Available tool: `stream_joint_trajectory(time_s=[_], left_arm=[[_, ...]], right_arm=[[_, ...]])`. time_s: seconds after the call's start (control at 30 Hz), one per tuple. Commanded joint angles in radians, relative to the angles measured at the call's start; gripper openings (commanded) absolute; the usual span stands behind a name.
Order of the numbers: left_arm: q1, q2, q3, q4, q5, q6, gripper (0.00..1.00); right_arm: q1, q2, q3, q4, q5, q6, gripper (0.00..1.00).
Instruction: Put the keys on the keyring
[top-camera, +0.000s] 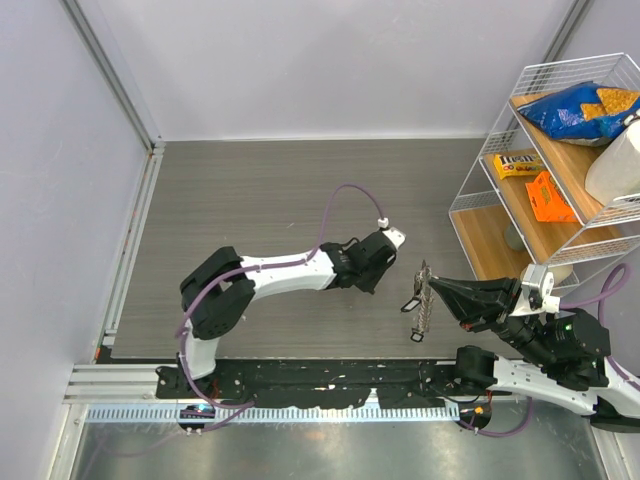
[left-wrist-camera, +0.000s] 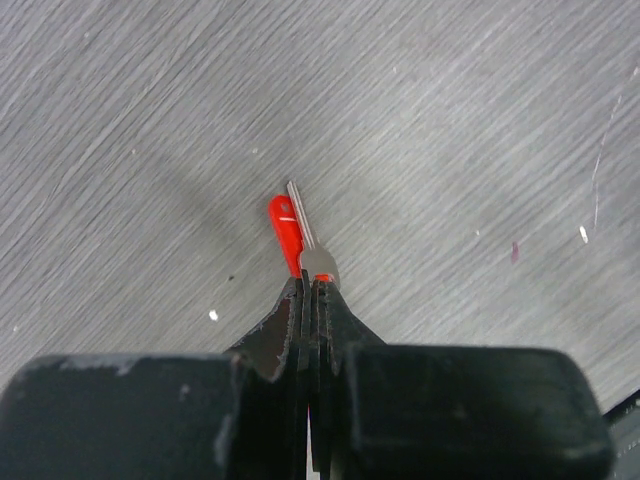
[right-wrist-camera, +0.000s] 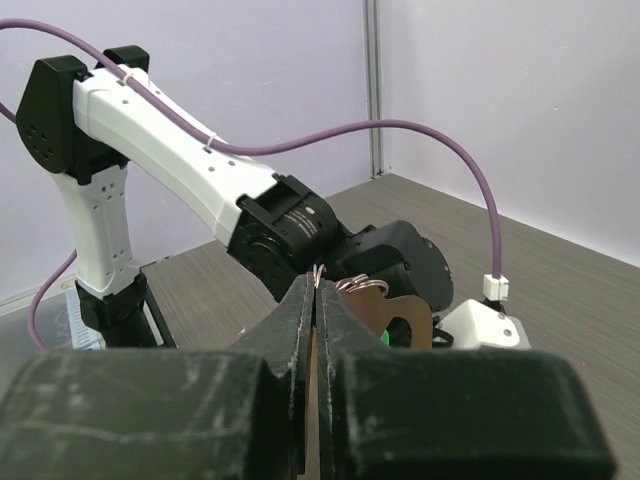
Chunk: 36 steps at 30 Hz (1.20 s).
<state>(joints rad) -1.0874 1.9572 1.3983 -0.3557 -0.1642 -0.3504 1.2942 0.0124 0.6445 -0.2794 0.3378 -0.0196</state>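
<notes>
A red-headed key (left-wrist-camera: 287, 230) with a silver blade sticks out of my left gripper (left-wrist-camera: 310, 285), which is shut on its head just above the grey table. In the top view the left gripper (top-camera: 370, 283) points down at mid-table. To its right, my right gripper (top-camera: 434, 286) is shut on the keyring (top-camera: 422, 300), whose silver beaded strip hangs down beside a small dark clip. In the right wrist view, the thin wire rings (right-wrist-camera: 358, 287) and a brown tag (right-wrist-camera: 405, 318) show at the pinched fingertips (right-wrist-camera: 300, 300). A speck of green shows by the tag. Another red key piece shows beside the silver blade.
A white wire shelf (top-camera: 480, 200) stands at the right with a blue snack bag (top-camera: 580, 108), a yellow packet (top-camera: 518, 163), an orange basket (top-camera: 548, 197) and a white jug (top-camera: 618, 165). Purple cable (top-camera: 345, 195) arcs over the left arm. A metal rail (top-camera: 120, 385) runs along the near edge.
</notes>
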Motion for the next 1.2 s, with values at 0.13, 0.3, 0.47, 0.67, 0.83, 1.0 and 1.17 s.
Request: stream_joint_trajectory(time_s=[0.13, 0.3, 0.47, 0.67, 0.83, 1.0, 1.17], left_arm=[[-0.012, -0.246, -0.122, 0.050, 0.008, 0.063, 0.00], [-0.025, -0.397, -0.189, 0.057, 0.091, 0.114, 0.00], [-0.071, -0.556, -0.231, 0.018, 0.109, 0.174, 0.00], [-0.100, -0.760, -0.294, 0.026, 0.160, 0.205, 0.00], [-0.109, -0.934, -0.372, 0.104, 0.293, 0.200, 0.00], [-0.117, -1.058, -0.429, 0.153, 0.371, 0.192, 0.00], [-0.120, -1.144, -0.453, 0.190, 0.494, 0.180, 0.00]], right_arm=[[0.005, 0.010, 0.052, 0.023, -0.046, 0.018, 0.06], [0.007, 0.092, 0.129, -0.078, -0.117, 0.017, 0.06], [0.005, 0.127, 0.170, -0.118, -0.247, -0.008, 0.06], [0.005, 0.178, 0.211, -0.145, -0.386, -0.029, 0.06], [0.005, 0.227, 0.242, -0.116, -0.575, -0.042, 0.06], [0.005, 0.311, 0.271, -0.101, -0.621, -0.043, 0.06], [0.005, 0.385, 0.279, -0.052, -0.657, -0.049, 0.06]])
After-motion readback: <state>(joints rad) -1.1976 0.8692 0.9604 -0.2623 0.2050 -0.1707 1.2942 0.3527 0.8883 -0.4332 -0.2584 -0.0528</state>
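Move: The left hand, already pinching the red key low over the table, has the keyring about 28 cm above it, some 14 cm back and 2 cm to its right. The right hand still holds that keyring, its middle about 2 cm left of the fingertips, level fore and aft, and 2 cm below. From there the red key lies roughly 14 cm ahead, 4 cm left and 31 cm down. Left hand raises the pinched key about 26 cm, going back-left towards the keyring; right carries that back-left. ##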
